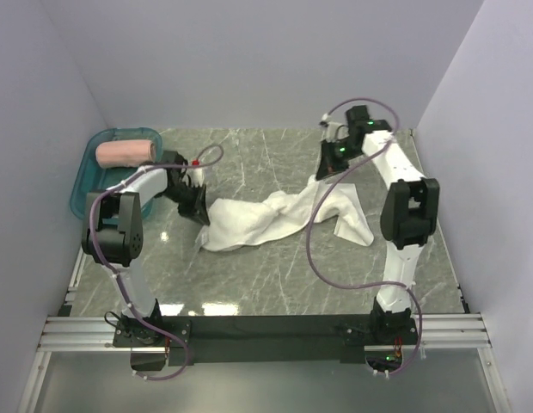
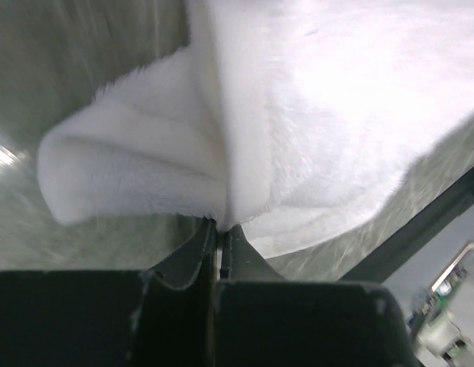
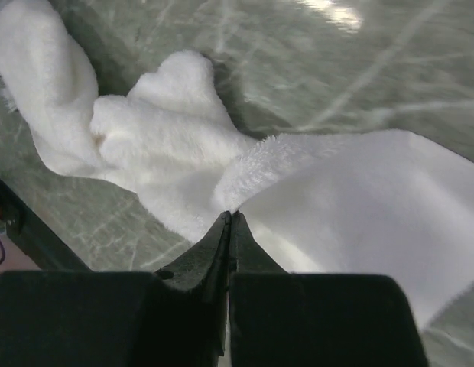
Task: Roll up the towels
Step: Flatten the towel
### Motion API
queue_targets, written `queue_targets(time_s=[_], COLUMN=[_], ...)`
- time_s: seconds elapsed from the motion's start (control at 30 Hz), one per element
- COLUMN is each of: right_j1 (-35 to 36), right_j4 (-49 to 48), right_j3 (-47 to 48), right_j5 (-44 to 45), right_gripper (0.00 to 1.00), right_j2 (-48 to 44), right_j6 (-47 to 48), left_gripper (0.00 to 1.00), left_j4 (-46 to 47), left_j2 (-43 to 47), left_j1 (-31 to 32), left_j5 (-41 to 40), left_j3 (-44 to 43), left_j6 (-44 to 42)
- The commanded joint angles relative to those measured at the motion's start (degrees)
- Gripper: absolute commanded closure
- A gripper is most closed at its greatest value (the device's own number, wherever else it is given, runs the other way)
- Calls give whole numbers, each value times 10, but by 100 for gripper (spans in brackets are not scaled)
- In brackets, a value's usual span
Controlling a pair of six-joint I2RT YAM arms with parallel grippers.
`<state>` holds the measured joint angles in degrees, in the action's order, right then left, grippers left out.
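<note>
The white towel (image 1: 275, 215) lies crumpled across the middle of the table, stretched between my two grippers. My left gripper (image 1: 200, 213) is shut on the towel's left end; in the left wrist view (image 2: 219, 224) the cloth (image 2: 298, 115) bunches out of the closed jaws. My right gripper (image 1: 327, 168) is shut on the towel's back edge; in the right wrist view (image 3: 229, 215) the cloth (image 3: 352, 199) spreads from the pinched fold. The salmon-pink towel (image 1: 125, 152) lies rolled inside the teal tray (image 1: 81, 181) at the far left.
The table top (image 1: 258, 284) is grey-green marble, walled by white panels on three sides. A black bar and aluminium rail (image 1: 266, 327) run along the near edge at the arm bases.
</note>
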<state>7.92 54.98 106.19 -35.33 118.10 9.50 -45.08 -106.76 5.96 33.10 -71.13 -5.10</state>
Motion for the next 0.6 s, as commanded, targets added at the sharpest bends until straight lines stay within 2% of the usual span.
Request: queue_targets(time_s=[0.0,0.17,0.27,0.37,0.4,0.47,0.5,0.57], right_j1=[-54,-77,-76,-77,-67,-49,-35,8], right_j4=[18,35,66,65,66,63,58,37], right_j3=[33,72,37,-109,-203,-299,-389,-467], right_j5=[-1,24,12,6,12,45,57,90], right_gripper=[100,100,100,100,100,100,100,100], right_j2=[-76,-126,-167,-249,-272,-337,-359,-417], right_j6=[51,89,127,171,186,232,242,256], left_gripper=[99,99,100,99,100,100,100,99], left_j4=[-3,-33,-51,-92,-100,-96,-92,-80], left_j2=[19,39,62,65,69,84,89,97], left_j1=[-10,-10,-15,-20,-29,-44,-57,-72], left_j5=[58,100,101,65,58,32,18,-4], left_j3=[-94,-182,-204,-185,-170,-107,-85,-35], left_j6=[2,-3,-13,-43,-60,-68,-72,-76])
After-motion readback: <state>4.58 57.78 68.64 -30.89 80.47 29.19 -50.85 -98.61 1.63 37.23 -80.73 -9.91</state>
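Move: Both my hands already pinch the white towel's far side. From my right hand the towel's middle lies about 7 cm to the left, 8 cm back and 5 cm below, and its loose right-hand flap about 8 cm to the right and 9 cm back. From my left hand the towel's middle is about 17 cm to the right and 3 cm ahead, while the pink towel in the blue tray stands some 19 cm left and 16 cm ahead. Keeping both pinches shut, I lift the towel's far side. My right hand swings about 8 cm to the right while rising, then sweeps back some 17 cm and sinks almost as far as it rose. My left hand goes up and forward, its fingers tilting outward some 20 degrees, then eases back and starts down. ##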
